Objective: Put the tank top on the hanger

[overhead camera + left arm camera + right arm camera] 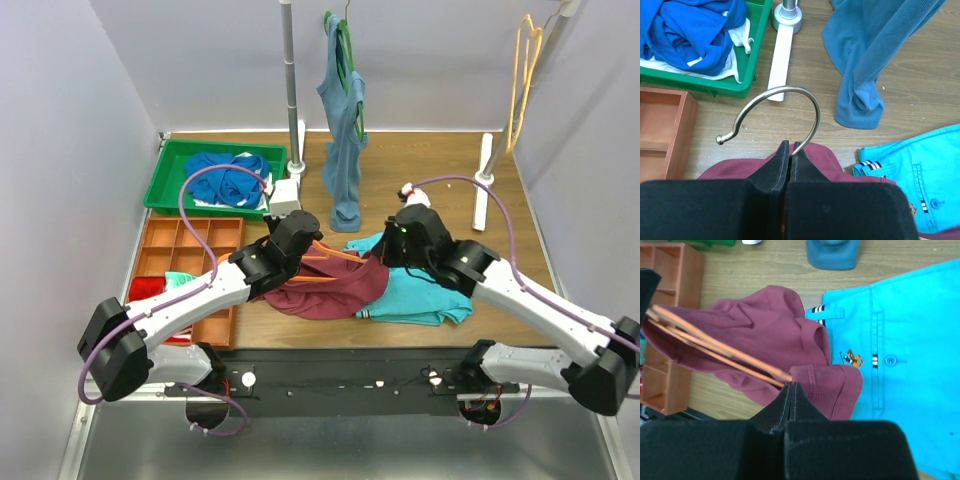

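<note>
The maroon tank top [330, 290] lies crumpled at the table's front centre, draped partly over the orange hanger [335, 258]. My left gripper [297, 236] is shut on the hanger's metal hook [790, 90], which curves up from between its fingertips [791, 144]; maroon fabric [827, 156] shows just beyond. In the right wrist view the hanger's orange arms [715, 347] run inside the tank top [765, 325]. My right gripper [791, 385] is shut at the hanger's arm end, its tips pinching a hemmed strap [825, 385]. From above, the right gripper [397, 245] sits at the garment's right edge.
A turquoise garment lies under and right of the tank top. A grey-blue top on a green hanger [343, 130] hangs from the rack. A green tray [168, 180] of blue clothes and a brown compartment box [190, 250] stand left. A yellow hanger [525, 70] hangs back right.
</note>
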You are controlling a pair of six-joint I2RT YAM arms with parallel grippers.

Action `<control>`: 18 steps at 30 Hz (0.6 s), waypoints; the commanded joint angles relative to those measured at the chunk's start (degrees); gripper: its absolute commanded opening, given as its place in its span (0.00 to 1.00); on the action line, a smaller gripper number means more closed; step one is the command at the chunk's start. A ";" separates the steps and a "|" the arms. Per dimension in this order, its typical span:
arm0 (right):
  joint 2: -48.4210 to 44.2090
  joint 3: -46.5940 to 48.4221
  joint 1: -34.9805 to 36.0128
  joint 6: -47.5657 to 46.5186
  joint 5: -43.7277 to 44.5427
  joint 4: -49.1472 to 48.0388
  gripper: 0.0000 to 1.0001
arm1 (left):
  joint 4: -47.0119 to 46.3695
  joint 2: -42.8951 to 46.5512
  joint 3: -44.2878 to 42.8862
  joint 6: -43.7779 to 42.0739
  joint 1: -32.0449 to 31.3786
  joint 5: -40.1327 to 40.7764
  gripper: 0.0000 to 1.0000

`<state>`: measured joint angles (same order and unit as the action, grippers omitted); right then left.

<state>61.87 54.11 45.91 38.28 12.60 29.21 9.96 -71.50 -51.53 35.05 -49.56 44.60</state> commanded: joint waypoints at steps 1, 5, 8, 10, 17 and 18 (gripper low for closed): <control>7.47 5.56 -0.12 -3.65 -1.69 -0.90 0.01 | 0.77 1.19 1.17 2.66 0.34 1.98 0.00; 10.29 8.11 0.93 -2.95 -4.60 -3.02 0.01 | 1.12 1.02 0.90 2.39 0.34 2.16 0.00; 10.38 8.64 1.99 -1.72 -5.21 -4.86 0.01 | 0.86 0.93 0.81 2.22 0.34 2.33 0.00; 10.64 9.43 2.69 -1.28 -5.31 -5.22 0.01 | 0.85 0.41 0.47 1.96 0.34 2.51 0.00; 11.43 14.62 3.92 -1.28 -4.42 -4.78 0.01 | 0.59 -1.27 -0.68 1.69 0.34 2.86 0.00; 12.22 14.88 3.92 -1.28 -4.60 -5.21 0.01 | 0.33 -1.27 -0.85 1.69 0.34 2.86 0.00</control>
<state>72.66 65.80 49.21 36.58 8.69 26.13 9.91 -71.77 -51.64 34.50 -49.56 44.62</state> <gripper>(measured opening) 0.012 0.019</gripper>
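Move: The shut right fingertips are at the maroon tank top's strap, by the hanger's right end; the hanger's middle lies about 12 cm to their left, 2 cm back and 3 cm lower. The tank top's bulk is some 14 cm left, 8 cm back and 8 cm below; the turquoise shorts lie 9 cm back, 6 cm right and 10 cm down. From the left hand, the hanger's middle is about 8 cm right, 6 cm back and 3 cm down. The right fingertips come free of the maroon strap at the hanger's end, still shut. That hand sweeps about 6 cm left over the hanger towards the left hand, edging forward and dipping slightly at first, then rising to some 3 cm above its start while turning a little counter-clockwise. The left hand stays put, keeping its grip at the base of the hook. ##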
